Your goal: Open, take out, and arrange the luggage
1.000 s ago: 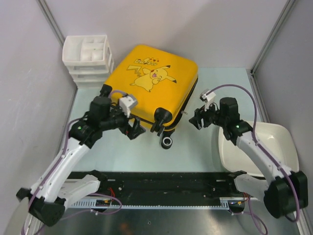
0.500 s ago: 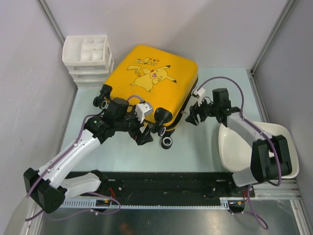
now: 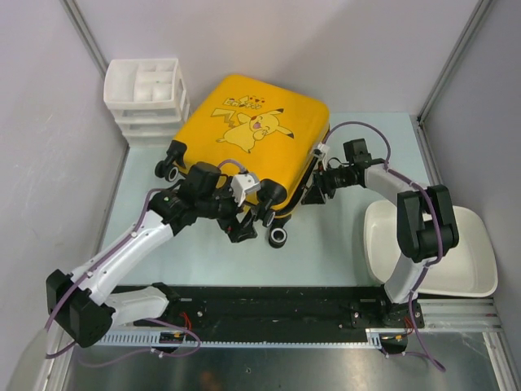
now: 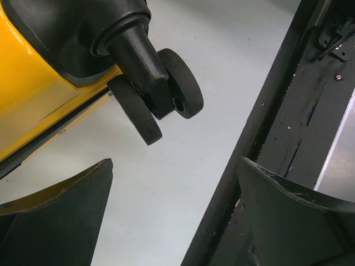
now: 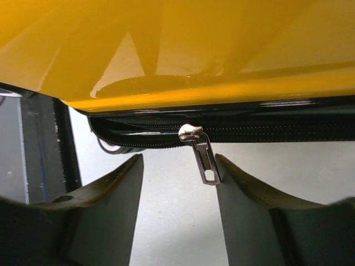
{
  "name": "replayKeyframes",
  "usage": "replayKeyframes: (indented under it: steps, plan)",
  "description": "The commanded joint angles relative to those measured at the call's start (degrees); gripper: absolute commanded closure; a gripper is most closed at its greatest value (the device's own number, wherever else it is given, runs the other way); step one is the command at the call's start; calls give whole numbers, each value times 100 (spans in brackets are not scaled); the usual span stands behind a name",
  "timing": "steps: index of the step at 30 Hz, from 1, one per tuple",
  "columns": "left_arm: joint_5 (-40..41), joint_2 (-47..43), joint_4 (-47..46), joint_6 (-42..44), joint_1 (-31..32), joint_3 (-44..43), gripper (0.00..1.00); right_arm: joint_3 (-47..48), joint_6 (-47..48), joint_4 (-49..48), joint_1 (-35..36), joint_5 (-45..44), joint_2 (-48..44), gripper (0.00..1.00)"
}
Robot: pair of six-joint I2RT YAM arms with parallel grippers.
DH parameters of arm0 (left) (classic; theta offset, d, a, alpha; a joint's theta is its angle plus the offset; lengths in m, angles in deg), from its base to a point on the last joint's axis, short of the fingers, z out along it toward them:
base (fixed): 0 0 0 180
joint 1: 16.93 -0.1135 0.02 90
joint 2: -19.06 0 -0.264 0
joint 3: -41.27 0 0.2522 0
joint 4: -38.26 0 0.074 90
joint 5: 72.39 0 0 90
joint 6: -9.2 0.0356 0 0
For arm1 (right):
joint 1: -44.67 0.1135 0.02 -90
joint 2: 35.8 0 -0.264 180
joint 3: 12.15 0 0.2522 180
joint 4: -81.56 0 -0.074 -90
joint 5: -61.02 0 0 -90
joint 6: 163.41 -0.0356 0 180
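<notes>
The yellow Pikachu suitcase (image 3: 260, 138) lies flat on the table, lid up, wheels toward me. My right gripper (image 3: 313, 194) is open at its right side edge. In the right wrist view the yellow shell (image 5: 222, 50) fills the top, and the silver zipper pull (image 5: 202, 155) hangs from the black zipper between my fingers, against the right finger (image 5: 249, 205). The zipper is parted to the pull's left. My left gripper (image 3: 242, 230) is open at the near edge by a black wheel (image 4: 161, 102), holding nothing.
A white plastic drawer unit (image 3: 146, 98) stands at the back left, touching the suitcase. A white tub (image 3: 431, 244) sits at the right behind my right arm. A black rail (image 3: 269, 305) runs along the near edge, close to my left gripper.
My right gripper has moved left to the suitcase's side, now straddling the zipper pull. My left gripper has moved right along the near edge to the wheel.
</notes>
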State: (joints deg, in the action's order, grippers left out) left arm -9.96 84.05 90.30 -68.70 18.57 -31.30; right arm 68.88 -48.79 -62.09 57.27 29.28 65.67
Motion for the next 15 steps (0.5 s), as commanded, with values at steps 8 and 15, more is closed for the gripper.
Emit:
replayKeyframes:
  steps: [8, 15]
  plan:
    - [-293, 198, -110, 109, 35, -359, 0, 296, -212, -97, 41, 538, -22, 62]
    - [-634, 171, -110, -330, -945, -1009, 0, 296, -142, -229, 41, 257, -5, 100]
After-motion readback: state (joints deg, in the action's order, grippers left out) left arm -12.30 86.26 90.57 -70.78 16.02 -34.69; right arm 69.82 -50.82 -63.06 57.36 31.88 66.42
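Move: The zipper pull hangs almost between the right hand's open fingertips, about 1 cm ahead and 1 cm left, level with them. The suitcase's middle lies some 13 cm ahead and 14 cm left; its lower near caster is about 10 cm back, 8 cm left and 6 cm lower. From the left hand, the zipper pull is roughly 10 cm ahead, 14 cm right and 8 cm lower. Right fingers close and pinch the zipper pull, easing 1 cm left and up; open left hand starts up-forward. ##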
